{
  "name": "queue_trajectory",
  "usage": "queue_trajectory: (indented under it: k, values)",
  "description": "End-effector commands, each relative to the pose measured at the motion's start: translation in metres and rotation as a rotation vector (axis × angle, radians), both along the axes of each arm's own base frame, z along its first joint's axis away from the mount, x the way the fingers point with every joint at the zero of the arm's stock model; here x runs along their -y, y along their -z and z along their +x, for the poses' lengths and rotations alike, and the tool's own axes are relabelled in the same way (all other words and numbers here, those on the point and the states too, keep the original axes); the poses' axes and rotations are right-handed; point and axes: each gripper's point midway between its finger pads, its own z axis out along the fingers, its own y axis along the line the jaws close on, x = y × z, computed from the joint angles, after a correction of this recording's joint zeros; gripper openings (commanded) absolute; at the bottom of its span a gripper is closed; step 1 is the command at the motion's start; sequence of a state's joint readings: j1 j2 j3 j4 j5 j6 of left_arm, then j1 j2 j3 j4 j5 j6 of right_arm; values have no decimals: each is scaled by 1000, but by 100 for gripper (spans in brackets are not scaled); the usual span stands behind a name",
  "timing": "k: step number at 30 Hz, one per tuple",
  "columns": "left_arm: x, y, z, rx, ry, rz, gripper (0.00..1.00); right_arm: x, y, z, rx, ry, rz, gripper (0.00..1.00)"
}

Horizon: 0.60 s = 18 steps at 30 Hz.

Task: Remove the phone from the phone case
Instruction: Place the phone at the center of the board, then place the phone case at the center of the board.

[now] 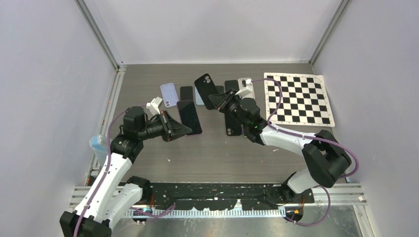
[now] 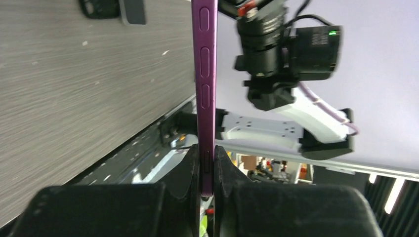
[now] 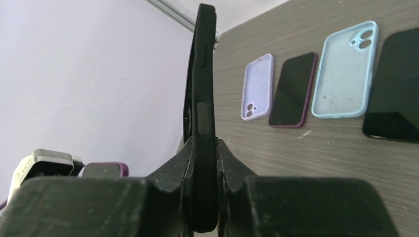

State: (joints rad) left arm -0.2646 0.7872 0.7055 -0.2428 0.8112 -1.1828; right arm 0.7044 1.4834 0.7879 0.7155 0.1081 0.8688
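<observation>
My left gripper (image 1: 177,129) is shut on the near end of a purple-edged phone (image 1: 190,117), screen dark, held over the table's left middle. In the left wrist view the phone (image 2: 205,74) stands edge-on between the fingers, its side buttons showing, with the gripper (image 2: 206,168) closed on it. My right gripper (image 1: 223,102) is shut on a black phone case (image 1: 205,88) with a camera cutout, lifted and tilted at the back centre. In the right wrist view the case (image 3: 203,94) is edge-on in the gripper (image 3: 204,163). The two held things are apart.
On the table lie a lilac case (image 1: 169,95) (image 3: 257,86), a dark purple-edged phone (image 1: 186,93) (image 3: 293,90), a light blue case (image 3: 346,69), a black phone (image 1: 232,123) (image 3: 393,106) and a silver phone (image 1: 246,88). A checkerboard (image 1: 299,98) lies at back right.
</observation>
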Motion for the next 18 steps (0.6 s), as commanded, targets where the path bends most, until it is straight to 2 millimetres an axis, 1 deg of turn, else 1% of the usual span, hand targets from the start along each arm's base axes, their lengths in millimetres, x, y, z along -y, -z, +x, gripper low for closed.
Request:
queue_trajectory:
  k: [1,2,3,4,5,6,8,9,10,11,12,13,15,18]
  values:
    - [-10,22,0,72,17,175,0,9,-24,2,6,51,-6,1]
    - [-13,29,5,71,8,225,0,10,-23,0,-17,52,5,1]
    - [-17,38,10,61,-6,276,0,11,-12,-1,-61,56,-15,1]
    - [-20,46,15,51,-11,317,0,11,-8,0,-102,64,0,1]
    - [-21,55,20,34,-11,344,0,13,9,0,-166,83,-26,1]
    - [-21,61,24,21,-10,356,0,13,18,0,-217,97,-10,1]
    - [-18,78,35,-18,4,377,0,17,50,0,-331,136,-20,1]
    - [-18,85,40,-31,8,386,0,16,57,-1,-369,148,5,1]
    - [-17,91,44,-39,13,397,0,15,73,-2,-407,156,-8,1]
    - [-17,98,48,-53,13,413,0,12,79,-5,-434,153,4,1]
    - [-17,103,51,-63,15,422,0,9,92,-6,-470,150,-12,2]
    - [-17,108,54,-65,18,430,0,5,96,-8,-494,149,-3,2]
    - [-17,119,61,-76,14,445,0,-2,113,-11,-536,152,-13,3]
    - [-14,131,70,-96,30,451,0,-10,126,-14,-560,161,-24,3]
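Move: The phone already in my left fingers is going to the open middle of the board, roughly 11 cm ahead of that hand, 3 cm left and some 26 cm below. The magenta phone lies 29 cm ahead and 6 cm left, the lavender case 30 cm ahead and 15 cm left, equally low. My right hand's black case goes about 4 cm left, 2 cm back and 23 cm down; the second black case lies 7 cm right and 1 cm back, equally low. I lower both hands together towards the open middle of the board, about 14 cm each, keeping both grips. My left hand also drifts some 4 cm forward with the phone while its wrist tips the fingers down by nearly 30 degrees; my right hand sinks almost straight with the black case, pitching about 30 degrees nose-down. ##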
